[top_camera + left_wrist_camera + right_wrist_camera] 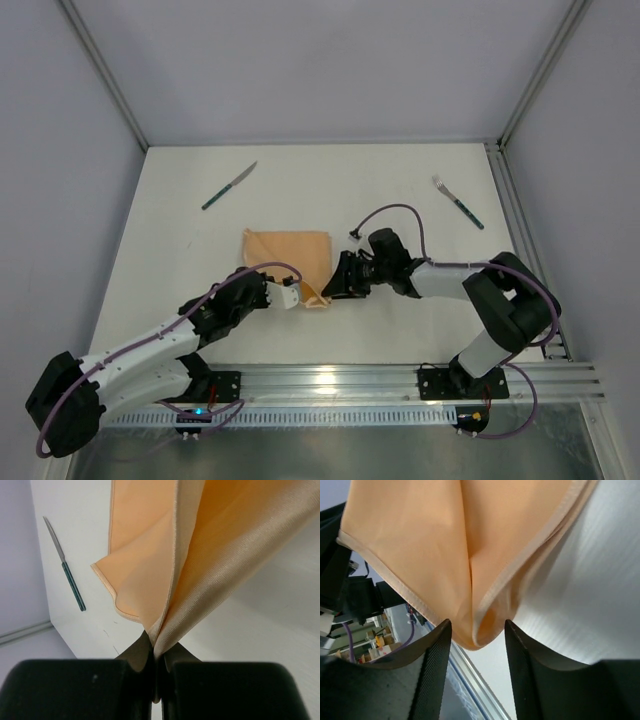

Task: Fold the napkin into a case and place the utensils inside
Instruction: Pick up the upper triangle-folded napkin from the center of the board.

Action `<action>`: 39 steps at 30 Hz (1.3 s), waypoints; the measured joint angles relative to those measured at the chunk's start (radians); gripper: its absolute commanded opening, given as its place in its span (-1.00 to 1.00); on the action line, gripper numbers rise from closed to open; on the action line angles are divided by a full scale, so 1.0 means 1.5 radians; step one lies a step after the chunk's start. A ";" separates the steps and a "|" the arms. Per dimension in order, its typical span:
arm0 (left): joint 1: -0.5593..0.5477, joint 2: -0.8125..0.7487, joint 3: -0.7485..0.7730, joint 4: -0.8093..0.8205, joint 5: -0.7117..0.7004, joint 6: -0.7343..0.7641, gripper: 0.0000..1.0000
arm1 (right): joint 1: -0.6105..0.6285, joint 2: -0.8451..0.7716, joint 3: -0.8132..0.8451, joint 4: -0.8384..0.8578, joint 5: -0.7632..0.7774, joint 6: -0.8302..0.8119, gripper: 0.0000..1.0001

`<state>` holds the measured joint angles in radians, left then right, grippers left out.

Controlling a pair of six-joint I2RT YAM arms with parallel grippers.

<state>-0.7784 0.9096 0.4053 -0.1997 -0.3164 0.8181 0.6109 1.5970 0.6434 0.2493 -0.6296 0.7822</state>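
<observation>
The peach-orange napkin lies roughly square in the middle of the white table; no case is in view. My left gripper is shut on its near edge, and the cloth rises from between the closed jaws. My right gripper stands open at the napkin's near right corner. A hanging fold of the cloth sits loosely between its spread fingers, not pinched. The green-handled knife lies far left. The fork lies far right.
An aluminium rail carrying the arm bases runs along the near edge. A metal track borders the table's right side. Grey walls close in the back and both sides. The left arm shows behind the cloth in the right wrist view.
</observation>
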 measured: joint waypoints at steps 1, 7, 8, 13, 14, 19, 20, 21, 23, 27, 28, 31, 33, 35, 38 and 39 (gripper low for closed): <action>0.000 0.000 0.000 -0.003 0.002 0.000 -1.00 | 0.000 -0.001 -0.010 0.001 0.003 -0.009 0.07; 0.000 0.004 0.000 -0.011 0.008 -0.003 -1.00 | -0.004 -0.074 -0.051 -0.044 0.053 -0.080 0.19; 0.000 0.006 0.000 -0.012 0.009 -0.004 -1.00 | -0.005 -0.103 -0.054 -0.053 0.067 -0.099 0.20; 0.000 0.019 0.001 -0.017 0.010 -0.011 -1.00 | 0.057 -0.258 -0.058 -0.065 0.204 -0.235 0.24; 0.000 0.020 0.002 -0.020 0.010 -0.016 -1.00 | 0.100 -0.279 -0.060 -0.048 0.242 -0.283 0.28; 0.000 0.020 0.014 -0.027 0.010 -0.034 -1.00 | 0.238 -0.293 -0.155 0.183 0.344 -0.490 0.50; 0.000 0.019 0.016 -0.028 0.010 -0.036 -1.00 | 0.239 -0.273 -0.167 0.212 0.351 -0.519 0.51; 0.000 0.019 0.016 -0.028 0.010 -0.038 -1.00 | 0.238 -0.242 -0.169 0.226 0.354 -0.546 0.53; 0.000 0.017 0.016 -0.030 0.010 -0.042 -1.00 | 0.234 -0.174 -0.163 0.260 0.352 -0.588 0.54; 0.002 0.017 0.016 -0.031 0.010 -0.055 -1.00 | 0.235 -0.085 -0.136 0.303 0.320 -0.636 0.56; 0.004 0.017 0.017 -0.031 0.010 -0.058 -1.00 | 0.237 -0.070 -0.130 0.314 0.313 -0.646 0.56; 0.010 0.021 0.020 -0.031 0.009 -0.069 -1.00 | 0.249 -0.049 -0.123 0.339 0.297 -0.666 0.56; 0.017 0.028 0.026 -0.031 0.009 -0.075 -1.00 | 0.262 -0.044 -0.123 0.345 0.292 -0.678 0.56; 0.024 0.038 0.038 -0.031 0.009 -0.085 -1.00 | 0.278 -0.038 -0.123 0.349 0.297 -0.691 0.56; 0.032 0.047 0.054 -0.031 0.010 -0.101 -1.00 | 0.301 -0.024 -0.124 0.353 0.315 -0.709 0.56; 0.032 0.048 0.057 -0.031 0.010 -0.107 -1.00 | 0.308 -0.018 -0.125 0.354 0.323 -0.716 0.57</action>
<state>-0.7303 0.9810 0.4908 -0.2455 -0.3019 0.6579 1.0733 1.5703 0.4561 0.7795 -0.1455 -0.2913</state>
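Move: The folded napkin's loose end hangs right by the tips of the half-open right fingers, about 3 cm to the hand's left, 2 cm back and 3 cm below. From the right hand, the flat part of the napkin is centred roughly 6 cm ahead, 9 cm left and 6 cm down; the pinched part is some 15 cm left, 3 cm ahead and 2 cm higher. From the left hand, the loose end lies about 13 cm right, 7 cm back and 5 cm lower. Back the right gripper off the napkin's loose end, about 3 cm to the right, then lift it roughly 8 cm while rolling it some 80 degrees about its own fingers, so the jaws go from stacked to side by side. Open wider and sink back leftward over the loose end, jaws straddling the fold without closing. Keep the left pinch nearly in place, turning it slightly counter-clockwise. ##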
